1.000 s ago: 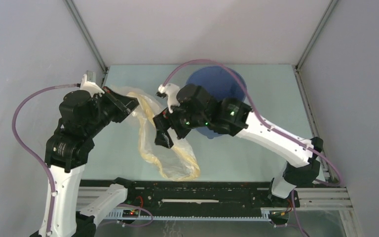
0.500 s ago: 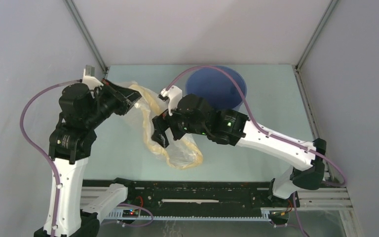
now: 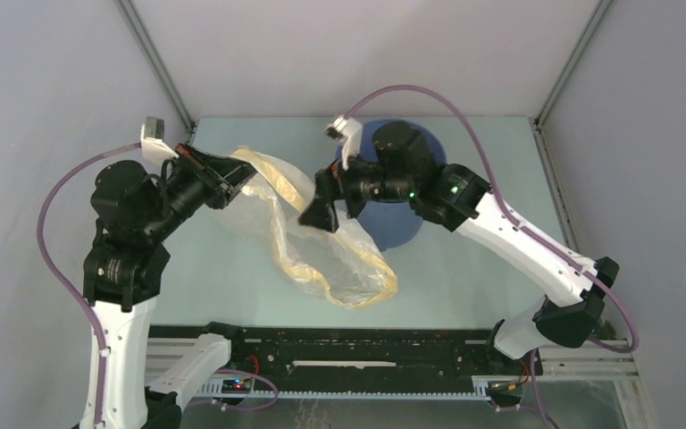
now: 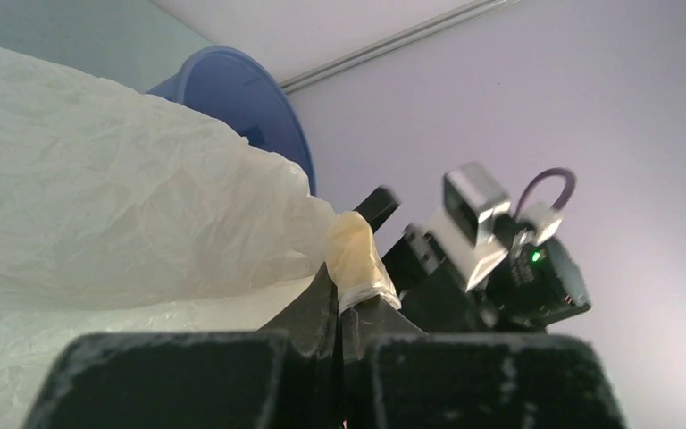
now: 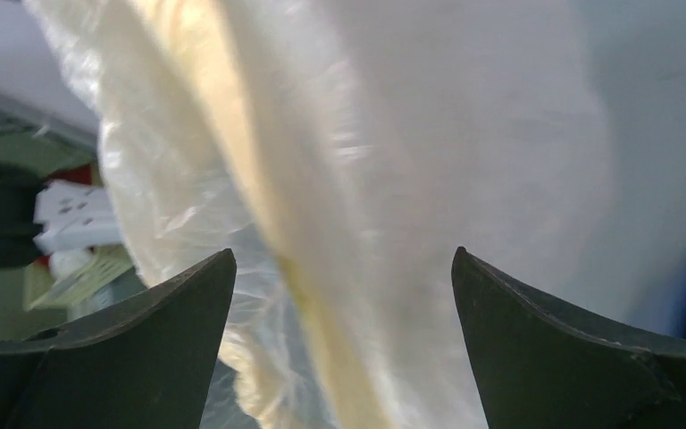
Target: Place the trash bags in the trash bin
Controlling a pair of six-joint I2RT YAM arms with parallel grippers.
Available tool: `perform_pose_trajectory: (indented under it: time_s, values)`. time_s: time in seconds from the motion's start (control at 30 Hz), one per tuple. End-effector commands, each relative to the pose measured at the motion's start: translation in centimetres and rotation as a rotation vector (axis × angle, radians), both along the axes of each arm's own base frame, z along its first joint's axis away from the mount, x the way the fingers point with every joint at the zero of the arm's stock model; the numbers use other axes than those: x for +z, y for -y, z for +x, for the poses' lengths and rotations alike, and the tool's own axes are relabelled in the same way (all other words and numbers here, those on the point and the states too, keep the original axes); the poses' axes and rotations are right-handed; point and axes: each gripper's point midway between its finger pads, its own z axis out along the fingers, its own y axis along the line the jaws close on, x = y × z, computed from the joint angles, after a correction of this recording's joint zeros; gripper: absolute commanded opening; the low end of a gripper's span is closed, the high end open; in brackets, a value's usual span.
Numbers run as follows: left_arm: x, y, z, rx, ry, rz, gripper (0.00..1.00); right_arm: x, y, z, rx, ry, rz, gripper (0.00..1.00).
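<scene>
The trash bag (image 3: 322,255), pale, crinkly and translucent with a yellow rim, hangs stretched from the left toward the table's middle. My left gripper (image 3: 232,172) is shut on its yellow rim (image 4: 357,259), lifting that end. The blue trash bin (image 3: 397,228) stands at the back right, mostly covered by my right arm; its rim (image 4: 232,89) shows behind the bag (image 4: 125,206) in the left wrist view. My right gripper (image 3: 319,214) stands open just above the bag, beside the bin's left side. In the right wrist view the bag (image 5: 366,179) fills the space between the spread fingers (image 5: 170,322).
Grey enclosure walls with metal corner posts (image 3: 156,67) close in the table on three sides. The black rail (image 3: 348,344) with the arm bases runs along the near edge. My right arm's wrist (image 4: 500,259) sits well to the right of the left gripper's tip.
My right gripper has swung back and right, over toward the bin, staying open. The bag's lower loop has shifted right and spread wider. The left gripper has held its grip, barely moving.
</scene>
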Motion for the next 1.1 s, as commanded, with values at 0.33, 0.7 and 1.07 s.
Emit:
perform_pose_trajectory:
  time_s: [0.33,0.7,1.07]
  values:
    - [2.3,-1.2,1.3,0.132,-0.041,-0.262,0.0,2.3,-4.1,-6.1,-0.043,0.065,0.063,1.0]
    - [1.9,-2.3,1.9,0.215,-0.099,-0.408,0.0,2.7,-6.3,-5.6,-0.196,0.142,0.063,1.0]
    - [1.4,-2.1,2.5,0.205,-0.127,-0.562,0.0,1.3,-7.9,-3.0,-0.375,0.229,0.016,1.0]
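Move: The right hand, wide open and pointing left, has the hanging trash bag just under it, the bag's middle about 8 cm below, 1 cm back and 2 cm to the left. The bag's pinched corner, in the left fingers, sits some 10 cm to the right hand's left, 1 cm ahead and 8 cm up; the blue bin stands about 24 cm ahead, 16 cm right and 26 cm lower. From the left hand the bag's middle lies roughly 2 cm back, 8 cm right and 16 cm down. With its fingers staying wide open, the right hand sweeps quickly back about 8 cm and left towards the bag's loose yellow rim below the left gripper, then eases a little forward and farther left at the same height, swinging clockwise to bring the strip between its pads. The left hand keeps its pinch, shifts slightly forward and left, rises a little and sinks again, and rolls its right side up by some 25 degrees. ##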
